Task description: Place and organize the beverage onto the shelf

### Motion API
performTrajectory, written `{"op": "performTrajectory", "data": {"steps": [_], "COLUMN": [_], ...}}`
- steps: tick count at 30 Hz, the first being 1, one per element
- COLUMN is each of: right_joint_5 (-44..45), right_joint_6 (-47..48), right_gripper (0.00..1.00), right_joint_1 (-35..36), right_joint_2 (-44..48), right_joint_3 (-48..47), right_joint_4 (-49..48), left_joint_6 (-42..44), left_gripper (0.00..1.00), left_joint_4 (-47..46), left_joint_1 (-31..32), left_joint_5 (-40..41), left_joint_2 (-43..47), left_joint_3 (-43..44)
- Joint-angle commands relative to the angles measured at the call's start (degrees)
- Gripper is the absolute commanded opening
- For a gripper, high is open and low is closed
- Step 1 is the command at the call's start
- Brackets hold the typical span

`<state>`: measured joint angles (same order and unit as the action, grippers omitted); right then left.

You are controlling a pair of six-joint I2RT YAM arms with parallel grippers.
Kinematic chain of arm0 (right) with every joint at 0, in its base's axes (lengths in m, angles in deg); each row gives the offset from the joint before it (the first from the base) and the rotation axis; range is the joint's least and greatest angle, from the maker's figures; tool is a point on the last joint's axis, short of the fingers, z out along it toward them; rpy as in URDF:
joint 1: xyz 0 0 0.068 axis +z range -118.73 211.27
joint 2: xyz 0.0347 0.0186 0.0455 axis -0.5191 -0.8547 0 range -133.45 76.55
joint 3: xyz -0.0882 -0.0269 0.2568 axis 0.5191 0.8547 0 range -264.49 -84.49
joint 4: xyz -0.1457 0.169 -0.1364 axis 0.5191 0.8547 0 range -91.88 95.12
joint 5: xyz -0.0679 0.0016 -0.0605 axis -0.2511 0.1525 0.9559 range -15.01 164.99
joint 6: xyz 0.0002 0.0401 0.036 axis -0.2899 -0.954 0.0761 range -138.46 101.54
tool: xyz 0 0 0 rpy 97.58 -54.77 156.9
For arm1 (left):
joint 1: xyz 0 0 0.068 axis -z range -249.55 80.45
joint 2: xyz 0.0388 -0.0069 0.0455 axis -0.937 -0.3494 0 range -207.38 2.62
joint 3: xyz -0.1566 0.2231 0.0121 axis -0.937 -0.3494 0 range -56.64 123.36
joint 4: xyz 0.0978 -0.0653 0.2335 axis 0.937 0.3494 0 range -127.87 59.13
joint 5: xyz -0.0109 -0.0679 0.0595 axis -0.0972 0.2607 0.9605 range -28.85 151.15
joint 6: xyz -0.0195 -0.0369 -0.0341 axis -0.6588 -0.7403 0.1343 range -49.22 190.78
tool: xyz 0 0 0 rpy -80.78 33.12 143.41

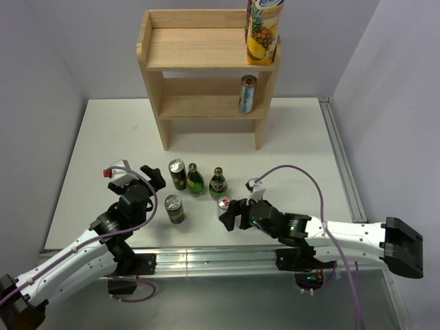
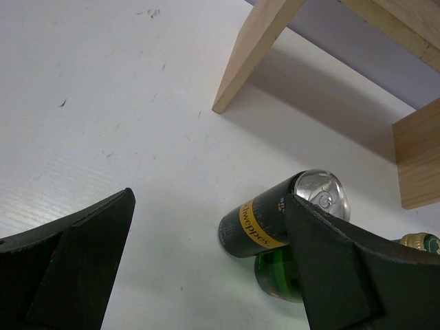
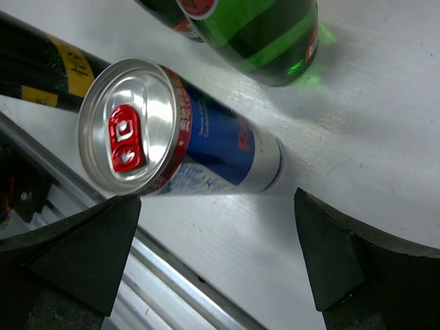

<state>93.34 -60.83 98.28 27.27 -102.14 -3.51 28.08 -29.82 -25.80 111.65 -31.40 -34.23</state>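
Observation:
The light wooden shelf (image 1: 206, 48) stands at the back with a pineapple juice carton (image 1: 264, 31) on its top board and a can (image 1: 247, 94) on the lower tier. On the table stand a black can (image 1: 177, 174), two green bottles (image 1: 195, 181) (image 1: 218, 183), another black can (image 1: 174, 209) and a blue-and-silver can with a red tab (image 1: 225, 205). My left gripper (image 1: 137, 177) is open and empty, left of the black can (image 2: 282, 216). My right gripper (image 1: 234, 214) is open, just short of the blue can (image 3: 206, 137), not touching it.
The shelf's side panels (image 2: 254, 48) (image 2: 416, 158) rise beyond the left gripper. A green bottle (image 2: 275, 278) stands behind the black can, and another (image 3: 261, 27) behind the blue can. A metal rail (image 1: 206, 258) runs along the near table edge. Walls close in the left and right.

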Motion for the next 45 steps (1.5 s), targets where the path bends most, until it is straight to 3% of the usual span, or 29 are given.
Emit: {"op": "performTrajectory", "data": {"steps": [1, 5, 12, 19, 24, 27, 28, 31, 34, 41, 42, 43, 45], "right_joint_5": [3.53, 6.68, 16.26, 26.90, 30.77, 33.59, 34.64, 37.63, 38.60, 42.82, 44.22, 45.01, 46.25], "right_joint_6": [-0.87, -0.43, -0.26, -0.96, -2.36, -3.24, -4.03, -4.74, -5.09, -9.22, -10.96, -12.20, -15.10], "right_gripper": [1.00, 1.00, 1.00, 0.99, 0.93, 0.81, 0.68, 0.48, 0.37, 0.25, 0.21, 0.04, 0.03], "right_joint_1": [0.41, 1.02, 3.92, 8.05, 9.28, 9.99, 10.25, 10.87, 10.96, 12.62, 12.80, 13.24, 13.68], "right_joint_2": [-4.84, -9.15, -15.23, -27.16, -32.37, -33.95, -34.39, -35.10, -34.93, -29.13, -28.25, -26.33, -24.47], "right_joint_3": [1.12, 1.92, 2.36, 1.13, 0.25, 0.51, 0.42, -0.28, -1.68, -5.64, -6.95, -7.57, -9.41], "right_joint_4": [-10.22, -18.48, -25.34, -31.85, -34.58, -35.81, -35.29, -34.06, -30.47, -15.18, -12.81, -7.48, -2.35], "left_joint_6": [-0.11, 0.07, 0.16, -0.02, -0.11, 0.16, 0.07, 0.07, -0.11, -0.19, -0.28, -0.28, -0.37], "left_gripper": [0.98, 0.98, 0.98, 0.98, 0.98, 0.98, 0.98, 0.98, 0.98, 0.98, 0.98, 0.98, 0.98], "left_joint_4": [-1.37, -1.64, -1.81, -1.99, -1.55, -1.38, -1.29, -1.37, -1.20, -0.94, -0.85, -0.67, -0.58], "left_joint_1": [0.20, 0.20, 0.20, 0.20, 0.20, 0.20, 0.20, 0.20, 0.20, 0.29, 0.29, 0.20, 0.29], "left_joint_5": [0.74, 0.83, 1.00, 0.83, 1.00, 1.09, 1.18, 1.01, 1.09, 1.27, 1.27, 1.27, 1.27], "left_joint_2": [-0.61, -0.43, -0.43, -1.66, -1.14, -0.87, -0.87, -0.96, -1.22, -0.70, -0.61, -0.61, -0.52], "left_joint_3": [0.17, 0.09, 0.09, 0.09, 0.17, 0.17, 0.09, 0.17, 0.26, 0.17, 0.17, 0.17, 0.17]}}
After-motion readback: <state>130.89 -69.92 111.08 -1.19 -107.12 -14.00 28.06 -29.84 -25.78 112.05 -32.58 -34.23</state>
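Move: The blue-and-silver can stands just in front of the open right gripper, about 4 cm ahead, 2 cm left, its middle some 3 cm lower. The right green bottle is roughly 8 cm beyond that can and 2 cm left of it; the left green bottle is about 8 cm beyond and 9 cm left of it. The near black-and-gold can is level with it, 16 cm left. From the left gripper, the blue-and-silver can lies about 7 cm back, 22 cm right and 12 cm down. Bring the open right gripper forward, slightly left and down to the blue-and-silver can, dropping about 5 cm so the fingers straddle its lower half, while the wrist swings clockwise some 20 degrees and the fingertips tip up. Close both fingers on the can's sides and keep hold, then raise the hand about 2 cm, easing right. ##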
